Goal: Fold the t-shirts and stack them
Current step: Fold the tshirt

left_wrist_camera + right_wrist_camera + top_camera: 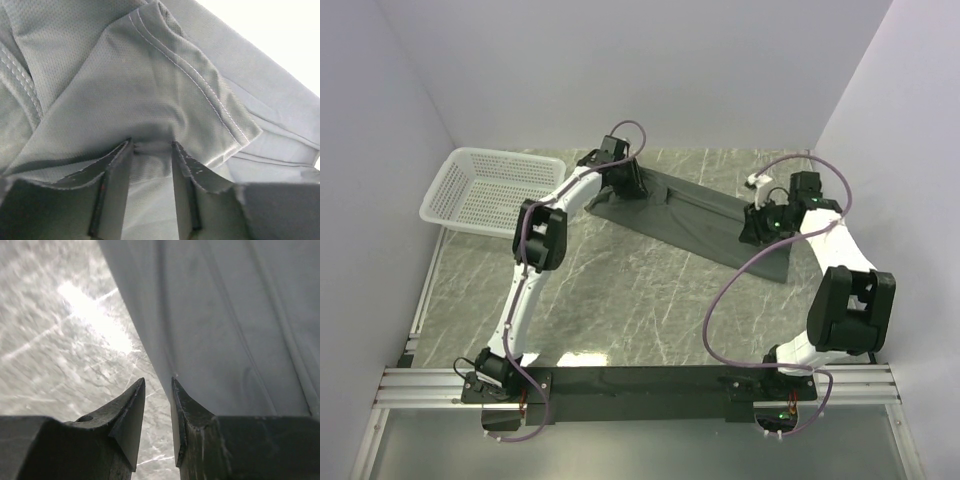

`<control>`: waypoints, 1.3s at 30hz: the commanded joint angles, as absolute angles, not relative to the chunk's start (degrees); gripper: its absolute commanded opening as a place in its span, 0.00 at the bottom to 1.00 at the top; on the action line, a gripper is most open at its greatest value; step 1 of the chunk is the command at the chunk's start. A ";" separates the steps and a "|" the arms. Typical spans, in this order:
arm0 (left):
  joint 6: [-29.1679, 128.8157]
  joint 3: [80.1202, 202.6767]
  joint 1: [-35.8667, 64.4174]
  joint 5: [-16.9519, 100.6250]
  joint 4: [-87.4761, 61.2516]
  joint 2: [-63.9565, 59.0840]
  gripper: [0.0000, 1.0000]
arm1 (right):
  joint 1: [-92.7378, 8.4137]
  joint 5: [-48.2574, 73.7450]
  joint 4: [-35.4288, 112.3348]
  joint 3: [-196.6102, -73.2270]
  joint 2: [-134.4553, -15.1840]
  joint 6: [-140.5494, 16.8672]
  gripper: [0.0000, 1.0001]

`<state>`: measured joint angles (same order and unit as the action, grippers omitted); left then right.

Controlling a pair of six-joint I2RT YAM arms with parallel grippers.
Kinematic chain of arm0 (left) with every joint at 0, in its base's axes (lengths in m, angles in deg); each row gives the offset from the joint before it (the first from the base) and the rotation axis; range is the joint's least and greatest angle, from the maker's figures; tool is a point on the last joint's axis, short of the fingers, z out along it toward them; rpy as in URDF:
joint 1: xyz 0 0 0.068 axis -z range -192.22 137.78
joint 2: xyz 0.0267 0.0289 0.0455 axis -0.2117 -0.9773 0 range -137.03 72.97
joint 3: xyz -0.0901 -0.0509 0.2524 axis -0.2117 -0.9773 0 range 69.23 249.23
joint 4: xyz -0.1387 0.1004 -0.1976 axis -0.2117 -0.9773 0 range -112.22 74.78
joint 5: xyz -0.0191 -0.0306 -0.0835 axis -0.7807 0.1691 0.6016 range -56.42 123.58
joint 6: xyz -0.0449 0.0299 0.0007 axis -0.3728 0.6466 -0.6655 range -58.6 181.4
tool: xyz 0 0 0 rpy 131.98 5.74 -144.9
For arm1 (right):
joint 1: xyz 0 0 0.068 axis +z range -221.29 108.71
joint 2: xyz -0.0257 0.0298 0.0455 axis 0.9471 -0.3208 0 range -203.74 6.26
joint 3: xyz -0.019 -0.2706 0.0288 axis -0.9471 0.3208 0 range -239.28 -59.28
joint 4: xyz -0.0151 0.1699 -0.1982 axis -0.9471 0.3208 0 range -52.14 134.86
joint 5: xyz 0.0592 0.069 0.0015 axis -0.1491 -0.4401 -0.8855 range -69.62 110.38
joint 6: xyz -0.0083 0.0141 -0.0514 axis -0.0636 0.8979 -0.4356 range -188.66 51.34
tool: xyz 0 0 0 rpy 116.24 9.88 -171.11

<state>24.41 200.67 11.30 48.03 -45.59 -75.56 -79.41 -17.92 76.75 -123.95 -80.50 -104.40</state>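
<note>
The dark grey-green t-shirt (700, 215) lies as a long folded strip across the far part of the marble table, running from upper left to lower right. My left gripper (625, 190) is down on its left end. In the left wrist view the left gripper (152, 145) has its jaws apart, with the t-shirt (150, 90) under them, a small ridge of cloth at the tips and a stitched sleeve hem (210, 95) beyond. My right gripper (757, 228) is at the strip's right end. There the right gripper (158, 382) shows a narrow gap with bare table in it, beside the t-shirt (225, 315) edge.
A white mesh basket (490, 190) stands at the far left against the wall. White walls close in the table on the left, back and right. Marble table (640, 300) spreads between the shirt and the arm bases.
</note>
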 commanded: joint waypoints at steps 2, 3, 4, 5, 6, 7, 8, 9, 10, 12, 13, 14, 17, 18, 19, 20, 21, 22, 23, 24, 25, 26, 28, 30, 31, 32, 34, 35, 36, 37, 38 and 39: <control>24.75 194.50 9.75 50.27 -41.33 -66.36 0.46 | -74.46 -10.33 74.79 -120.90 -80.75 -111.37 0.34; 25.36 193.26 9.40 50.97 -39.23 -64.51 0.49 | -73.84 -8.46 72.07 -119.68 -80.75 -111.11 0.34; 25.80 191.07 9.22 53.33 -38.17 -61.18 0.50 | -72.88 -6.79 70.92 -119.23 -81.27 -110.67 0.34; 26.33 190.35 9.05 54.31 -37.81 -59.85 0.52 | -71.65 -3.73 70.03 -118.96 -81.71 -110.23 0.34; 26.77 189.91 8.78 55.01 -37.80 -58.53 0.53 | -71.55 -2.48 68.29 -118.70 -82.15 -109.79 0.34; 27.38 189.29 8.69 55.46 -38.50 -56.34 0.54 | -69.99 -0.73 67.57 -118.79 -83.46 -109.35 0.34; 28.52 188.77 8.61 55.81 -38.77 -55.19 0.54 | -69.01 1.73 66.96 -118.96 -84.17 -108.74 0.34; 29.05 187.89 8.52 55.72 -39.03 -52.39 0.54 | -68.66 3.06 65.91 -119.31 -85.48 -108.30 0.33; 29.76 185.79 8.43 55.46 -39.21 -50.88 0.54 | -68.30 4.03 65.55 -119.57 -86.02 -108.12 0.33; 31.95 182.63 8.17 53.27 -38.95 -45.28 0.55 | -67.16 7.72 63.97 -119.49 -87.42 -108.12 0.32; 32.83 178.61 8.08 52.22 -37.90 -43.24 0.55 | -66.72 8.86 63.79 -119.49 -87.95 -108.21 0.31; 34.23 176.56 7.99 49.60 -37.46 -41.05 0.55 | -66.37 9.83 63.61 -119.49 -88.39 -108.64 0.30; 36.00 167.51 7.03 46.24 -34.65 -32.08 0.59 | -65.23 12.38 63.08 -119.23 -90.24 -109.52 0.25; 36.18 165.23 6.41 44.75 -33.94 -27.71 0.61 | -64.62 13.60 62.73 -118.79 -90.94 -109.70 0.23; 36.35 160.94 6.15 44.22 -33.33 -25.58 0.62 | -64.35 14.05 62.56 -118.61 -91.21 -109.96 0.23; 36.53 159.07 5.71 43.95 -32.63 -23.64 0.63 | -64.17 14.23 62.55 -118.35 -91.47 -110.31 0.21; 36.53 157.40 4.75 44.21 -32.27 -20.40 0.64 | -64.00 14.41 62.55 -118.00 -91.73 -110.40 0.19; 36.53 154.51 4.22 44.47 -32.27 -18.98 0.64 | -63.56 14.50 62.73 -117.82 -91.82 -110.84 0.19; 36.36 153.27 3.78 44.73 -32.35 -17.57 0.64 | -63.29 14.50 62.90 -117.56 -91.74 -111.10 0.18; 36.18 151.86 2.99 44.91 -32.53 -15.03 0.64 | -62.94 14.58 62.91 -116.77 -91.39 -111.45 0.16; 36.09 149.15 2.63 45.26 -32.53 -13.79 0.64 | -62.42 14.67 63.08 -116.33 -91.21 -111.89 0.14; 35.92 147.56 2.37 45.35 -32.44 -12.47 0.64 | -61.54 14.85 63.34 -115.89 -90.95 -112.68 0.14; 35.57 142.74 1.84 45.53 -32.00 -8.69 0.64 | -60.57 14.85 64.57 -114.48 -90.25 -114.08 0.13; 35.30 139.73 1.49 45.35 -31.83 -5.19 0.64 | -58.90 14.94 65.54 -112.73 -89.02 -115.06 0.12; 35.21 136.93 1.49 45.27 -32.00 -4.12 0.64 | -58.46 14.94 65.80 -112.11 -88.58 -115.58 0.12; 35.13 135.69 1.40 44.83 -32.18 -3.07 0.64 | -57.59 14.85 66.15 -111.50 -88.05 -116.46 0.12; 35.04 132.44 1.14 44.39 -32.53 -0.25 0.64 | -56.62 14.67 67.38 -110.00 -86.64 -117.26 0.12; 34.78 131.38 1.05 44.30 -32.53 0.71 0.65 | -56.18 14.41 67.91 -109.48 -86.12 -118.04 0.11; 34.69 130.58 0.87 44.21 -32.62 2.38 0.65 | -55.04 13.97 68.96 -108.60 -85.24 -118.40 0.11; 34.51 129.01 0.87 44.30 -32.53 3.09 0.65 | -54.33 13.53 69.67 -108.16 -84.71 -118.75 0.11; 34.16 128.39 0.78 44.30 -32.62 3.71 0.65 | -53.46 13.44 70.28 -107.80 -84.27 -119.10 0.11; 33.98 127.86 0.78 44.21 -32.53 4.84 0.65 | -51.18 13.27 71.51 -106.84 -83.22 -119.10 0.11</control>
<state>34.62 128.95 1.16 45.04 -34.02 1.12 -54.84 15.17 65.17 -109.59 -85.61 -117.34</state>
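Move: The right hand hovers roughly 12 cm above the folded t-shirt's near edge, its landing spot practically straight below; the shirt's near right corner lies about 9 cm back and 17 cm to this hand's right. The left fingertips are still down on the shirt's far left part. From the left hand that landing spot is some 21 cm back and 26 cm right, the shirt's near left corner about 6 cm back and 16 cm left, and the basket's middle about 46 cm left, nearly level with it. Bring the right gripper about 11 cm down onto the shirt beside its near edge, tipping the fingers steeper and closing them most of the way, then drag the cloth back and left about 5 cm with the tips. Meanwhile lift the left fingers off the cloth, opening wider; climb sharply, swing back and left towards the basket, and sink a little late on. ##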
